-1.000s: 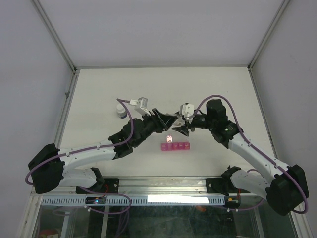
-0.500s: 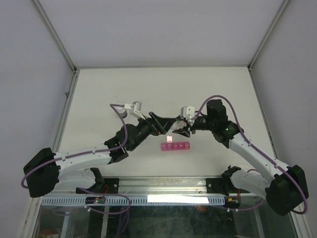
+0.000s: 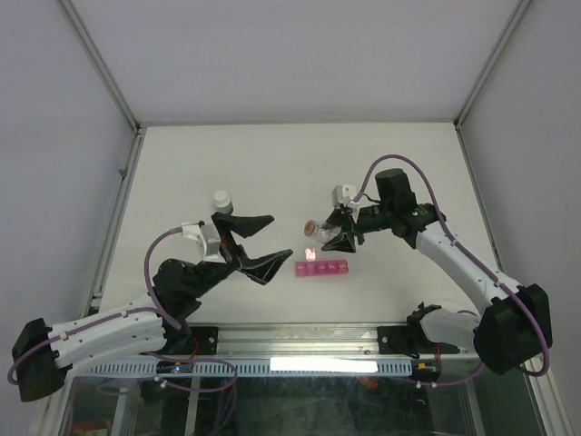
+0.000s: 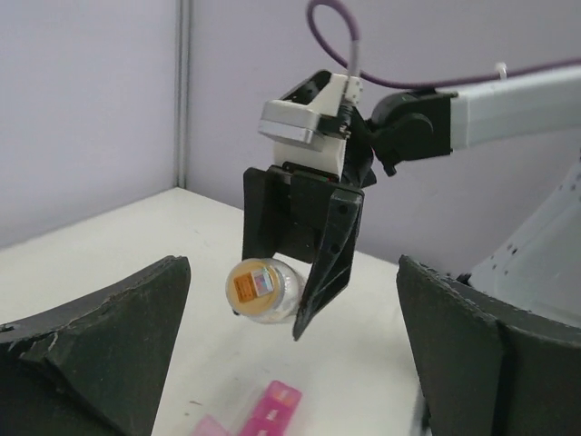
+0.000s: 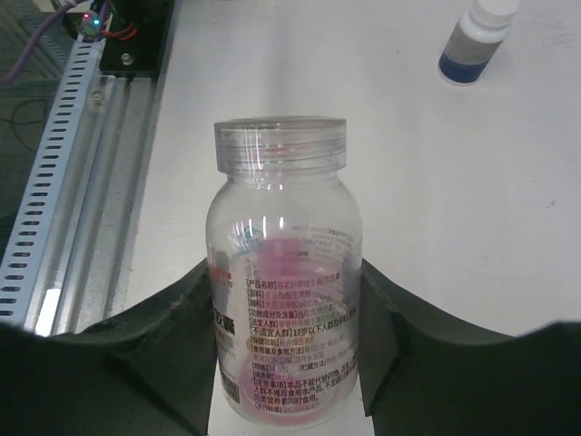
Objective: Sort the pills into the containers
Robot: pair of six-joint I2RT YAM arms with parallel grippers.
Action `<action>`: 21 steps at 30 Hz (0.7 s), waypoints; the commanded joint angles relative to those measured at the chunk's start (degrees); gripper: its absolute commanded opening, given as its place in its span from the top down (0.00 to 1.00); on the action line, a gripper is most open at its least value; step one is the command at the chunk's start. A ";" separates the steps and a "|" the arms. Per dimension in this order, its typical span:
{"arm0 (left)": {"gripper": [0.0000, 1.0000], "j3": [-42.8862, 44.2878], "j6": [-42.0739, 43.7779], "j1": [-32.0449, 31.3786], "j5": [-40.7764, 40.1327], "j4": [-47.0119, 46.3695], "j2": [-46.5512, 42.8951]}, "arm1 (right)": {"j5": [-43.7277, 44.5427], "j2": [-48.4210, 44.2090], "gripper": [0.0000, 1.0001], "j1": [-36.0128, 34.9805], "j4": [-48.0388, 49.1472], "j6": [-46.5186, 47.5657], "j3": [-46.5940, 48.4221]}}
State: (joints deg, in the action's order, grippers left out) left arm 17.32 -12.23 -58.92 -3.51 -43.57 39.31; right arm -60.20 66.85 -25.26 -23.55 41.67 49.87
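Observation:
A clear labelled bottle (image 5: 283,272) stands between the pads of my right gripper (image 5: 286,372), which is shut on it. From above, that bottle (image 3: 315,227) hangs tilted just over the left end of the pink containers strip (image 3: 324,267), whose second lid from the left stands up. My left gripper (image 3: 280,238) is open and holds nothing, a short way left of the strip. Its wrist view looks between its own fingers (image 4: 100,345) at the held bottle (image 4: 263,289) and the strip (image 4: 270,411) below. I cannot make out any pills.
A white-capped dark bottle (image 3: 221,200) stands on the table behind my left gripper, also in the right wrist view as the small bottle (image 5: 476,41) at top right. A slotted metal rail (image 5: 82,163) runs along the near table edge.
My left gripper has opened wide and drawn back to the left, away from the clear bottle. My right gripper has closed on the bottle and now holds it alone.

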 commanded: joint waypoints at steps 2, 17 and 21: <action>0.01 -0.45 19.07 -0.32 10.16 4.12 -1.31 | -4.99 2.43 1.00 0.29 -8.49 5.49 3.60; 0.24 8.35 26.33 8.76 30.90 15.10 11.01 | -3.26 3.19 1.00 0.27 -10.83 9.39 3.49; 0.24 11.54 26.48 9.08 31.09 15.05 16.39 | -3.00 3.47 1.00 0.13 -11.07 9.63 3.64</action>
State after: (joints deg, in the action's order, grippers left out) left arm 24.29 12.23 -50.33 22.92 -27.88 52.25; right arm -62.15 70.15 -25.19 -34.63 49.82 50.81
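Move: The cap end of the pill bottle, held in the right gripper, is the open left hand's target: about 5 cm ahead of it, 8 cm to its right and 9 cm below. The right hand point has that cap some 5 cm to its left, 1 cm ahead and 1 cm lower. From the left hand, the pink pill box lies about 1 cm ahead, 12 cm right and 23 cm below, and the white bottle about 21 cm ahead, 18 cm left and 20 cm below. The left hand sinks about 8 cm and shifts some 3.5 cm to the right towards the bottle's cap, easing back slightly before coming forward again, while its fingers tip down by some 30 degrees from pointing up and to the right to nearly level, and the wide-open gap narrows to about three quarters without yet pinching the cap. The right hand keeps its grip on the bottle body, cap towards the left hand, and lowers it a little down and back towards the pill box, then holds there. ##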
